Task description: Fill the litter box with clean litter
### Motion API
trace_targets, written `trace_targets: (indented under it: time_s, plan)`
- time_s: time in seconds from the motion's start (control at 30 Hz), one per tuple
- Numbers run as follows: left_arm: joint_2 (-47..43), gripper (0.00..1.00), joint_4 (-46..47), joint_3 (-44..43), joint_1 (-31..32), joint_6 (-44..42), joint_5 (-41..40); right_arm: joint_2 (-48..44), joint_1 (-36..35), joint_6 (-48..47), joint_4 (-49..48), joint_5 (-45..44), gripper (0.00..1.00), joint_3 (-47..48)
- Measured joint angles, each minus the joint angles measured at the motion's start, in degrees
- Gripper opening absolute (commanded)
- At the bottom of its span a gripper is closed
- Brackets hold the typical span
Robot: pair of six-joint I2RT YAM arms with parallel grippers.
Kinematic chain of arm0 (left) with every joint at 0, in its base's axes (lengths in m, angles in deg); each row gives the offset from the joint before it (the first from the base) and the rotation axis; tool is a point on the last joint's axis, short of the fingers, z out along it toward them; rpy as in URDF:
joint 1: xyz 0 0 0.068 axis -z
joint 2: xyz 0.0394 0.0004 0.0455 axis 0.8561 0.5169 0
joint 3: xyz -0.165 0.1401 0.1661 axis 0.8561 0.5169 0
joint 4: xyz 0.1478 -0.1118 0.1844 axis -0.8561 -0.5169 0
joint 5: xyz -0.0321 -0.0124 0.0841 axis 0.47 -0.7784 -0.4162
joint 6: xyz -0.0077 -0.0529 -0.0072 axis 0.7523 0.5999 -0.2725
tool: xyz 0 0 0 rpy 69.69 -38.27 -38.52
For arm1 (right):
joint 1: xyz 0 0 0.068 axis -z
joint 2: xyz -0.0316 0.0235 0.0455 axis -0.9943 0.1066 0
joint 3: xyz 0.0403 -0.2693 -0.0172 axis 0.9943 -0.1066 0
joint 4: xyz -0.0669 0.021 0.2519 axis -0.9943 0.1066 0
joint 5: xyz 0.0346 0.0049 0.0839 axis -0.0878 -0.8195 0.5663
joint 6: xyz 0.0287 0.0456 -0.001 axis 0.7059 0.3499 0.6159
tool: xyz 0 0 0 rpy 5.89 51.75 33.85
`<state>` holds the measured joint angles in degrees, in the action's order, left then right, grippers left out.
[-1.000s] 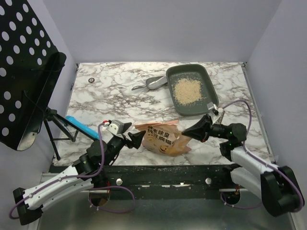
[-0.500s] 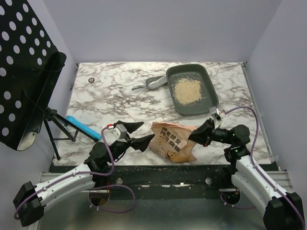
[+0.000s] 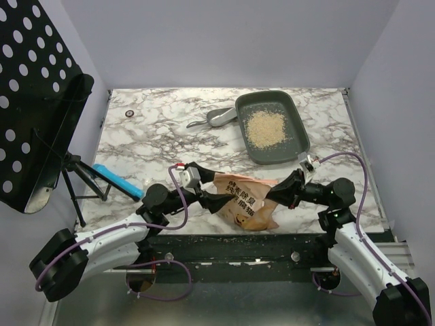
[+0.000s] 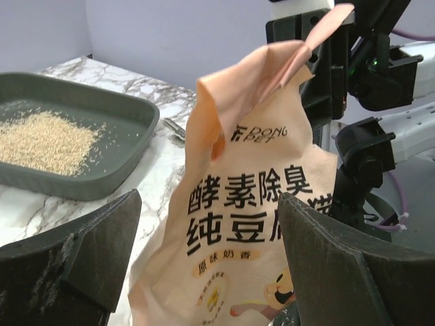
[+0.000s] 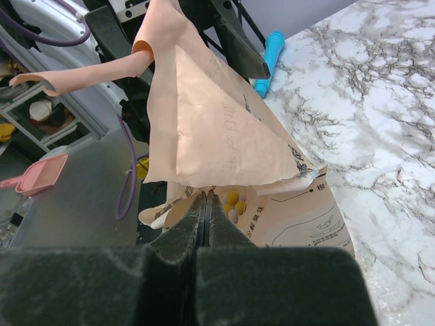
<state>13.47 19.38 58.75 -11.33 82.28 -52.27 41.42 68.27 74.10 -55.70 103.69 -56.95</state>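
Note:
The dark grey litter box (image 3: pixel 253 103) stands at the back right with a heap of pale tan clean litter (image 3: pixel 265 128) in it. Both show in the left wrist view, the box (image 4: pixel 88 185) and the litter (image 4: pixel 41 139). The orange-tan litter bag (image 3: pixel 246 204) stands slumped near the front edge. My right gripper (image 3: pixel 274 195) is shut on the bag's upper edge (image 5: pixel 224 129), its jaws pinched together (image 5: pixel 206 198). My left gripper (image 3: pixel 215 187) is open, with the bag (image 4: pixel 251 204) between its spread fingers (image 4: pixel 75 258).
A small grey scoop (image 3: pixel 219 117) lies left of the litter box. A blue tool (image 3: pixel 115 178) lies at the table's left edge, also in the right wrist view (image 5: pixel 270 60). A black perforated stand (image 3: pixel 37 102) leans at the left. Spilled granules line the front rail (image 3: pixel 224 238).
My left gripper has moved right and now straddles the bag. Over the second the right gripper moved only slightly, then held still.

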Motion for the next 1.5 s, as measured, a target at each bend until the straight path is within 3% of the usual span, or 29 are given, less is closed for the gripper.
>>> trace_targets:
  time_s: [0.47, 0.8, 0.87, 0.97, 1.1, 1.2, 1.37, 1.5]
  plan:
    - [14.3, 0.77, 8.9, -7.1, -4.1, 4.9, 14.6, 0.1, 0.0, 1.8, -1.7, 0.0, 0.00, -0.8]
    - [15.1, 0.37, 9.4, -7.7, -5.9, 6.6, 19.3, 0.0, 0.0, 2.2, -1.7, 0.0, 0.00, -0.9]
    - [15.3, 0.26, 9.5, -7.7, -6.2, 6.8, 20.0, 0.0, 0.0, 2.3, -1.7, 0.0, 0.00, -0.9]
    - [16.2, 0.02, 9.7, -8.0, -6.5, 7.3, 21.3, 0.0, 0.0, 2.3, -1.6, 0.0, 0.00, -1.0]
    - [16.8, 0.00, 9.7, -8.2, -7.1, 8.5, 22.0, -0.1, 0.0, 2.2, -0.9, -0.9, 0.00, -0.9]
    - [14.1, 0.00, 5.3, -8.1, -7.4, 8.3, 20.9, -0.2, 0.0, 2.3, 0.5, -2.1, 0.00, -0.8]
    - [1.5, 0.00, -14.4, -9.0, -8.5, 5.8, 14.3, 4.2, 0.0, 1.8, 5.0, -4.8, 0.00, 3.0]
    - [-3.0, 0.00, -26.8, -12.2, -11.9, 5.3, 11.1, 11.8, 0.0, 1.5, 8.4, -7.2, 0.00, 8.6]
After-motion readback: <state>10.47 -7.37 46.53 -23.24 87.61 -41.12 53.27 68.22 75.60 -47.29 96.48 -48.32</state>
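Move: The litter bag's middle lies about 8 cm to the right of the open left hand, 2 cm back and 10 cm below it; its upper left edge is nearer. From the right hand, already pinching the other side, the middle is about 8 cm left, 1 cm back and 10 cm lower. The litter box stands some 32 cm ahead and 5 cm right of the right hand, the metal strip about 16 ahead and 17 right, both roughly 20 below. The bag's upper left edge is pinched by the left hand, which eases about 3 cm right onto it, turning some 15 degrees clockwise, and shuts from wide open. Gripping it from both sides, the hands then carry the bag forward towards the litter box, the right by about 5 cm, the left by 2–3 cm while pulling back some 5 cm left and undoing its turn; both wrists roll forward 10 degrees or so. ##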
